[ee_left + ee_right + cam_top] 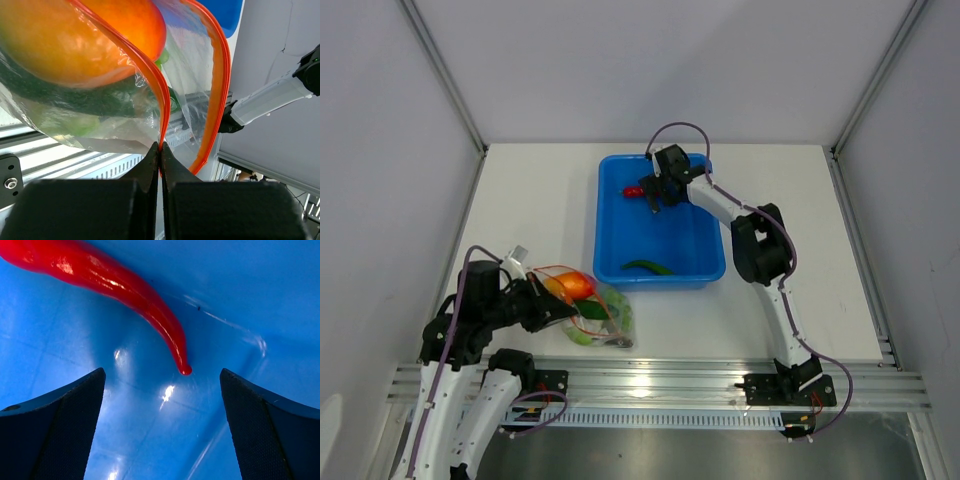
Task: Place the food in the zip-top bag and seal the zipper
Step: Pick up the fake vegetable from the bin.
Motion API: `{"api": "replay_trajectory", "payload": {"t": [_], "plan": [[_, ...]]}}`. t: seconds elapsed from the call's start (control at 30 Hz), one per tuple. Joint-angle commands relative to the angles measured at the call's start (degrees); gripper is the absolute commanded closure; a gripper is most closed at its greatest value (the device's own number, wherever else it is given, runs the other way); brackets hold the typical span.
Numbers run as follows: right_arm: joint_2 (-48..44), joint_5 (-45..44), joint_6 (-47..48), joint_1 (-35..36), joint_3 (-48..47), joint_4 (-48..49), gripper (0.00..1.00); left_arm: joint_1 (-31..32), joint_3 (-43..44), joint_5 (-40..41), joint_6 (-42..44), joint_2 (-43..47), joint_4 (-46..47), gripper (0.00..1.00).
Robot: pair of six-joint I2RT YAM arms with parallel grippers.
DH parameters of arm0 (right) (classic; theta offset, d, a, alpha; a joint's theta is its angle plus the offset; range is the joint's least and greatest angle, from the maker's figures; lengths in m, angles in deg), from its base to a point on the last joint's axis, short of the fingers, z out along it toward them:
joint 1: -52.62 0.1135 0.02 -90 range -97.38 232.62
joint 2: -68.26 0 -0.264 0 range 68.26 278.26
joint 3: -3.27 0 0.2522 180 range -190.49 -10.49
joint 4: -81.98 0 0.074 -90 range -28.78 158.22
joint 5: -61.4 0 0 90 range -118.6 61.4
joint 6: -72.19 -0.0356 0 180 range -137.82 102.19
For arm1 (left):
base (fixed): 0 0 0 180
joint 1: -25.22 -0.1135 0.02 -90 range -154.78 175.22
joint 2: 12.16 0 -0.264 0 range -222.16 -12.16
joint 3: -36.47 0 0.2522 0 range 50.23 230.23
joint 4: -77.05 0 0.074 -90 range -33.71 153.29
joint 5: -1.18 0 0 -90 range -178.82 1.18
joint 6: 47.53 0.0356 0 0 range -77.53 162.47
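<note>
A red chili (125, 285) lies on the floor of the blue bin (690, 255), at its far end (634, 191). My right gripper (162, 375) hangs open just over it, the chili's tip between the fingers and touching neither; in the top view the gripper (654, 192) is right beside the chili. The clear zip-top bag (600, 312) lies at the table's near left with an orange piece (570, 286) and green pieces inside. My left gripper (160, 146) is shut on the orange-red zipper (218, 90) strip at the bag's mouth, which gapes open. A green pepper (647, 266) lies at the bin's near end.
The bin's walls stand around the right gripper on all sides. An aluminium rail (660, 385) with the arm bases runs along the table's near edge. White walls (380, 150) close in the table on the left, back and right.
</note>
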Motion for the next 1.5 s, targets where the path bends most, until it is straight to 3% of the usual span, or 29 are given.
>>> {"api": "replay_trajectory", "payload": {"t": [0.0,0.27,0.57,0.6,0.83,0.97,1.07,1.17,1.27,1.37,1.47], "plan": [[1.4,1.6,1.5,-0.2,-2.8,3.3,0.04,-0.4,1.4,-0.7,1.8,-0.9,-0.9,0.99],[3.4,6.7,0.8,-0.4,-3.5,4.3,0.07,-0.4,1.2,-0.1,1.1,-1.0,-1.5,0.99],[4.5,15.3,-3.0,-0.8,-3.6,5.0,0.20,-0.4,1.2,0.5,0.2,-1.3,-1.7,0.99],[4.5,15.2,-3.2,-0.8,-3.6,4.9,0.25,-0.4,1.2,0.4,0.1,-1.3,-1.6,0.99],[5.7,13.5,-4.6,-1.3,-3.7,4.4,0.39,-0.4,1.2,0.8,0.1,-1.1,-2.3,0.99],[6.0,13.9,-4.6,-1.6,-3.6,4.3,0.60,-0.4,1.7,1.2,0.0,-0.8,-2.7,0.99],[5.6,14.2,-4.6,-1.6,-2.8,4.5,0.65,-0.4,1.5,1.4,0.0,-0.7,-2.7,0.99],[4.4,14.9,-4.6,-1.5,-1.3,5.0,0.81,-0.4,1.2,1.5,-0.3,-0.5,-2.6,0.99],[3.1,15.0,-4.6,-1.1,-0.3,5.3,0.87,-0.4,0.5,0.8,-0.8,-0.7,-1.7,0.99],[1.7,14.3,-6.2,-0.7,0.7,5.5,0.99,-0.4,0.2,0.1,-1.5,-0.8,-0.5,0.99],[0.4,13.5,-7.9,-0.1,1.1,5.0,1.00,-0.4,0.1,0.0,-1.5,-1.0,-0.2,0.99]]}}
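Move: The red pepper lies on the bin floor under the open right hand: its middle is about 6 cm to the left, 3 cm ahead and 3 cm below, with its thin tip nearest the fingers. The green pepper is roughly 17 cm back and 6 cm left of the hand; the bin's far-right corner is some 8 cm ahead and 7 cm right. From the left hand, the red pepper is about 44 cm ahead, 15 cm right and 18 cm below. Pinching the red pepper a little short of its thin tip, the right hand gets there by sinking about 2 cm, then sliding some 4 cm left, its left side rolling up by about 15 degrees. The wide-open fingers close mostly after that slide, until the pads meet the pepper from both sides. The left hand stays shut on the bag's edge. ##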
